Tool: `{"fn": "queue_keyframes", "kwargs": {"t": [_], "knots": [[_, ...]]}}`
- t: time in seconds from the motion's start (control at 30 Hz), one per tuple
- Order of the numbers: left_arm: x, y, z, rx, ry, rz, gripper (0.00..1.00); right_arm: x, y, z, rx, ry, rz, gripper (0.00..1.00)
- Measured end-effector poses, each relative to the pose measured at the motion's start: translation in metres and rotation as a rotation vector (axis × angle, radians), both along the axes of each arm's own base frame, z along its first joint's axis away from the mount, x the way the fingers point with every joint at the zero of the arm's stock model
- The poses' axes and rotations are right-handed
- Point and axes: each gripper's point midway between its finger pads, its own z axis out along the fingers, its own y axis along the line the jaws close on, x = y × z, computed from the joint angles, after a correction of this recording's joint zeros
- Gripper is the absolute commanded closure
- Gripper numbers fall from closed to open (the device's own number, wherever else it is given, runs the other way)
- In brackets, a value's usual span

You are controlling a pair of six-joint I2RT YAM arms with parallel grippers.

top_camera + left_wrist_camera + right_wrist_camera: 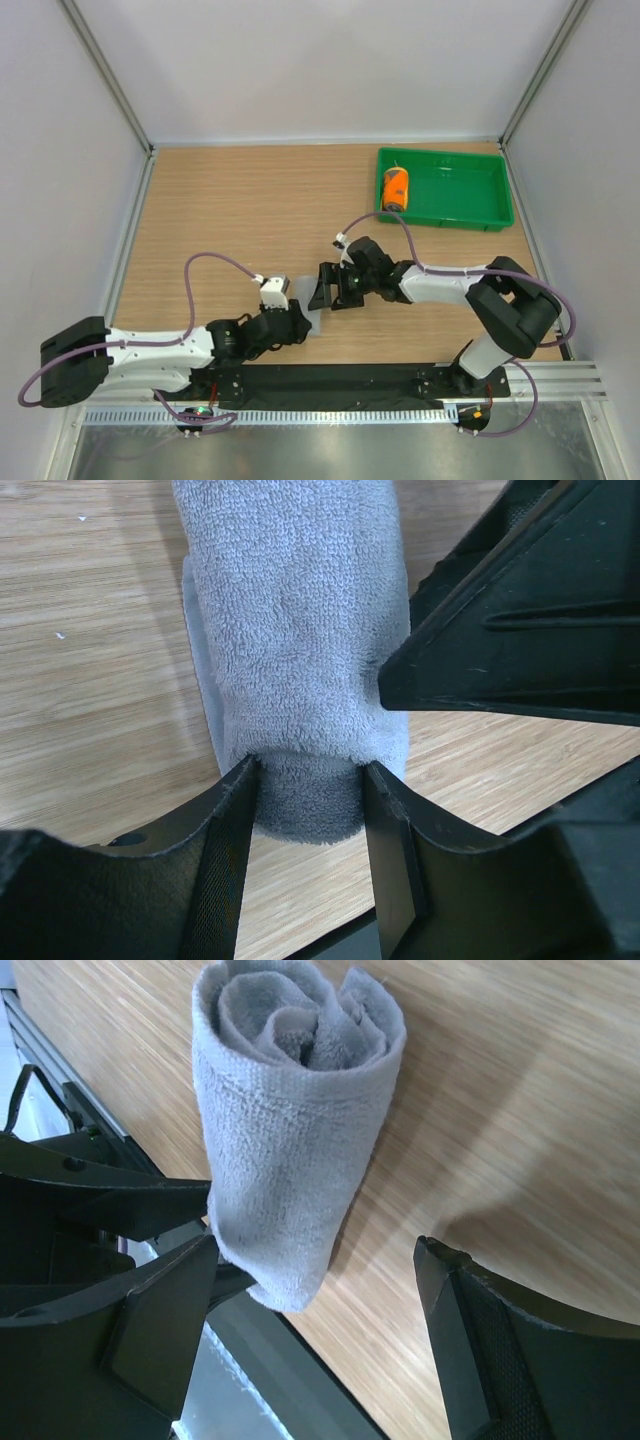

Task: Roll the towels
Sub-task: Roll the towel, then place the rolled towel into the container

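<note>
The light grey towel (300,610) lies rolled into a tight cylinder on the wooden table. My left gripper (308,780) is shut on its near end, one finger pressing each side. In the top view the roll (314,324) shows as a pale patch between the two grippers. My right gripper (318,1260) stands open over the roll's (290,1130) other end, which shows its spiral. One finger (160,1330) is right beside the cloth, the other finger (470,1340) well apart. The orange towel (396,187) lies rolled in the green tray.
The green tray (470,200) stands at the back right, against the right wall. Both arms meet near the table's front edge, above the black base rail (330,380). White walls close in the left, back and right sides.
</note>
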Motion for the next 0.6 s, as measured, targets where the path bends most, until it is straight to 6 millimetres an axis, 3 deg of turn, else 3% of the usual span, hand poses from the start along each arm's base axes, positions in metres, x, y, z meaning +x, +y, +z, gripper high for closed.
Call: {"fn": "queue_keyframes", "kwargs": {"t": [0.17, 0.37, 0.6], "knots": [[0.001, 0.005, 0.000, -0.016, 0.008, 0.009, 0.53, 0.004, 0.013, -0.007, 0.056, -0.003, 0.013, 0.16], [0.002, 0.009, 0.000, -0.024, 0.017, 0.017, 0.53, 0.006, 0.034, -0.008, 0.130, -0.021, 0.041, 0.28], [0.004, 0.014, -0.001, -0.031, 0.027, 0.028, 0.52, -0.001, 0.048, -0.020, 0.152, 0.005, 0.052, 0.74]]}}
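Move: The rolled grey towel's middle is about 4 cm to the right hand's left, some 3 cm nearer the base and 2 cm below that hand point. The left fingers already straddle the towel's near end; from that hand its middle is roughly 4 cm ahead and 1 cm right, at about finger height. The orange rolled towel lies far off, about 22 cm ahead of the right hand and 16 cm to its right. Leftward, about 5 cm, the right hand slides its open fingers over the grey roll, sinking some 2 cm mostly late on and rolling about 10 degrees so its left side rises. From halfway its fingers close quickly and pinch the roll ahead of the left gripper. The left keeps its hold on the near end and eases about 1.5 cm left. ##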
